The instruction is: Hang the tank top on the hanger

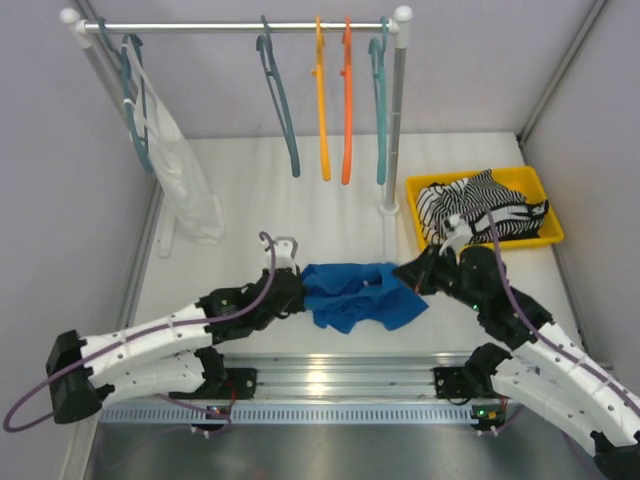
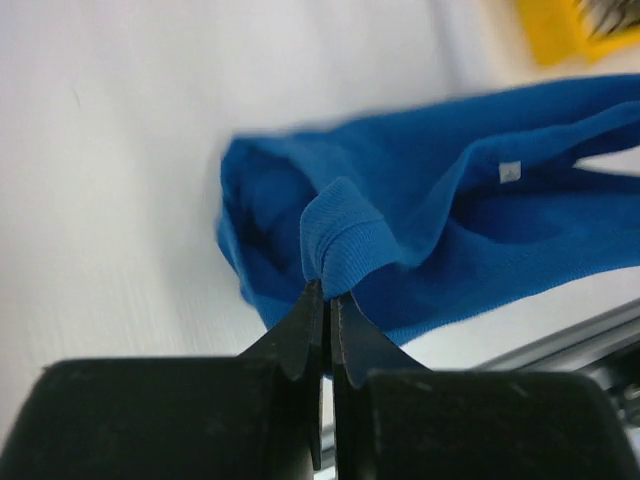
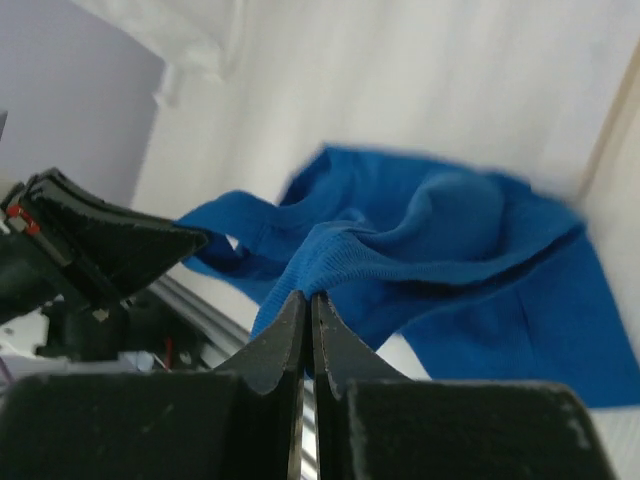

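The royal-blue tank top [image 1: 355,293] lies bunched on the white table between my two arms. My left gripper [image 1: 300,285] is shut on its left edge; in the left wrist view a ribbed fold of the tank top [image 2: 440,235] is pinched at the gripper [image 2: 327,290] tips. My right gripper [image 1: 405,275] is shut on the right edge, and in the right wrist view the blue cloth [image 3: 450,250] rises from the closed gripper [image 3: 308,297] tips. The dark slate-teal hanger [image 1: 278,100] hangs empty on the rail at the back.
On the rail [image 1: 240,26] hang a yellow-orange hanger [image 1: 323,105], an orange hanger [image 1: 346,105], a lighter teal hanger [image 1: 380,105] and, far left, a white garment [image 1: 185,175]. A yellow tray [image 1: 535,190] with a striped garment [image 1: 480,205] sits at the right.
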You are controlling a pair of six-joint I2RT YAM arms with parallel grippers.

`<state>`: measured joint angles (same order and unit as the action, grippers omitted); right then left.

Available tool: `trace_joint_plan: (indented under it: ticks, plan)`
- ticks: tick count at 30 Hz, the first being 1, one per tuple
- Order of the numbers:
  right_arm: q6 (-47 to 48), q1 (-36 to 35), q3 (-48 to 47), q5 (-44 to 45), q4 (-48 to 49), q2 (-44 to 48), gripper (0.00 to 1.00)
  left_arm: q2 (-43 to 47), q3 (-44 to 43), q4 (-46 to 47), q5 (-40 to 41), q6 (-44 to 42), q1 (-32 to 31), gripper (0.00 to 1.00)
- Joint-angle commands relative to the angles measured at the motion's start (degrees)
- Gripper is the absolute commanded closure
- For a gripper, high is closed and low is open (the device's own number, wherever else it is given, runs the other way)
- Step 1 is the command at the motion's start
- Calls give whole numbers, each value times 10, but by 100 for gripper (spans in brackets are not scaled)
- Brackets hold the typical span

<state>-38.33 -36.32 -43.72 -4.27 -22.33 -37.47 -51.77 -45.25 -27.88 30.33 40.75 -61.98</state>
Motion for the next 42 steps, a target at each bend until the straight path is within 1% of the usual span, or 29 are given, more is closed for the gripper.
trace_joint_plan:
  ticks: [1, 3, 4, 5, 6, 7, 8, 9, 10, 12, 15, 16, 17, 20, 22, 26, 28, 29, 31, 32, 33, 34, 35, 36, 37, 38, 39, 41, 42]
  plan:
    - [-88, -51, 137, -3, 94, 62, 100, -31, 123, 139, -104, 124, -3, 100]
    - [-115, -87, 198, 27, 92, 76, 100, -75, 170, 178, -140, 143, -3, 100]
    - [-122, -123, 212, 56, 91, 79, 100, -90, 178, 189, -149, 150, -3, 100]
    - [-139, -142, 224, 70, 94, 85, 100, -109, 184, 204, -153, 151, -5, 98]
    - [-146, -160, 243, 83, 94, 86, 100, -113, 188, 207, -156, 151, -9, 89]
    - [-152, -189, 250, 105, 95, 87, 100, -115, 188, 208, -157, 145, -11, 82]
    - [-162, -202, 254, 113, 93, 86, 100, -112, 188, 206, -156, 142, -13, 77]
    - [-166, -212, 260, 121, 86, 86, 100, -106, 185, 196, -156, 138, -14, 67]
    - [-170, -226, 261, 136, 81, 86, 99, -99, 182, 188, -150, 132, -14, 64]
    - [-172, -237, 260, 149, 58, 86, 91, -73, 170, 152, -140, 126, -14, 57]
    - [-172, -246, 254, 166, 31, 92, 75, -31, 156, 108, -128, 118, -15, 55]
    - [-170, -247, 251, 174, 22, 94, 73, -12, 151, 93, -121, 116, -15, 54]
    - [-170, -247, 244, 177, 15, 94, 67, -2, 142, 81, -119, 116, -14, 54]
    - [-170, -246, 228, 192, -20, 93, 58, 36, 120, 32, -104, 115, -14, 54]
    - [-171, -248, 221, 205, -44, 94, 55, 54, 107, -1, -94, 111, -14, 54]
    - [-172, -248, 209, 221, -68, 99, 44, 85, 48, -53, -64, 94, -15, 53]
    - [-172, -248, 207, 227, -72, 101, 42, 89, 22, -67, -45, 75, -15, 53]
    - [-171, -248, 205, 227, -71, 100, 41, 90, -9, -75, -37, 66, -14, 52]
    - [-170, -248, 204, 229, -71, 100, 41, 81, -49, -82, 9, 32, -15, 52]
    - [-169, -248, 203, 230, -71, 98, 41, 77, -95, -85, 29, 17, -14, 51]
    - [-168, -248, 203, 230, -70, 98, 41, 70, -120, -85, 49, 0, -14, 51]
    - [-165, -248, 202, 231, -70, 94, 40, 55, -170, -84, 101, -28, -14, 51]
    - [-164, -248, 200, 231, -70, 93, 40, 47, -195, -83, 126, -43, -14, 51]
    - [-163, -248, 198, 231, -71, 93, 40, 39, -218, -71, 148, -60, -13, 51]
    - [-163, -248, 197, 231, -73, 90, 40, 26, -239, -58, 187, -100, -14, 51]
    - [-160, -248, 195, 231, -74, 90, 40, 19, -275, -44, 199, -120, -14, 50]
    - [-159, -249, 194, 232, -76, 90, 40, 12, -291, -5, 211, -167, -14, 47]
    - [-156, -248, 192, 232, -76, 89, 40, -12, -332, 33, 244, -215, -13, 44]
    - [-156, -248, 191, 233, -75, 86, 40, -22, -347, 74, 254, -263, -13, 42]
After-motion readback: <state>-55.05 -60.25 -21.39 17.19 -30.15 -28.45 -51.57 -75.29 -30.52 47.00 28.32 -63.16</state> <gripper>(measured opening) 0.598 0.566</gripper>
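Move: Both closed grippers still hold the tank top by opposite ends above bare table. The spot for laying it lies about 14 cm right of the left hand, 3 cm back and 18 cm below; from the right hand, some 12 cm left, 9 cm back and 25 cm down. The rack foot stands roughly 11 cm ahead of the right hand and 2 cm to its left; the yellow basket is about 18 cm ahead, 25 cm right. Both hands lower the tank top about 17 cm and back, release it, left then rising almost 40 cm. ##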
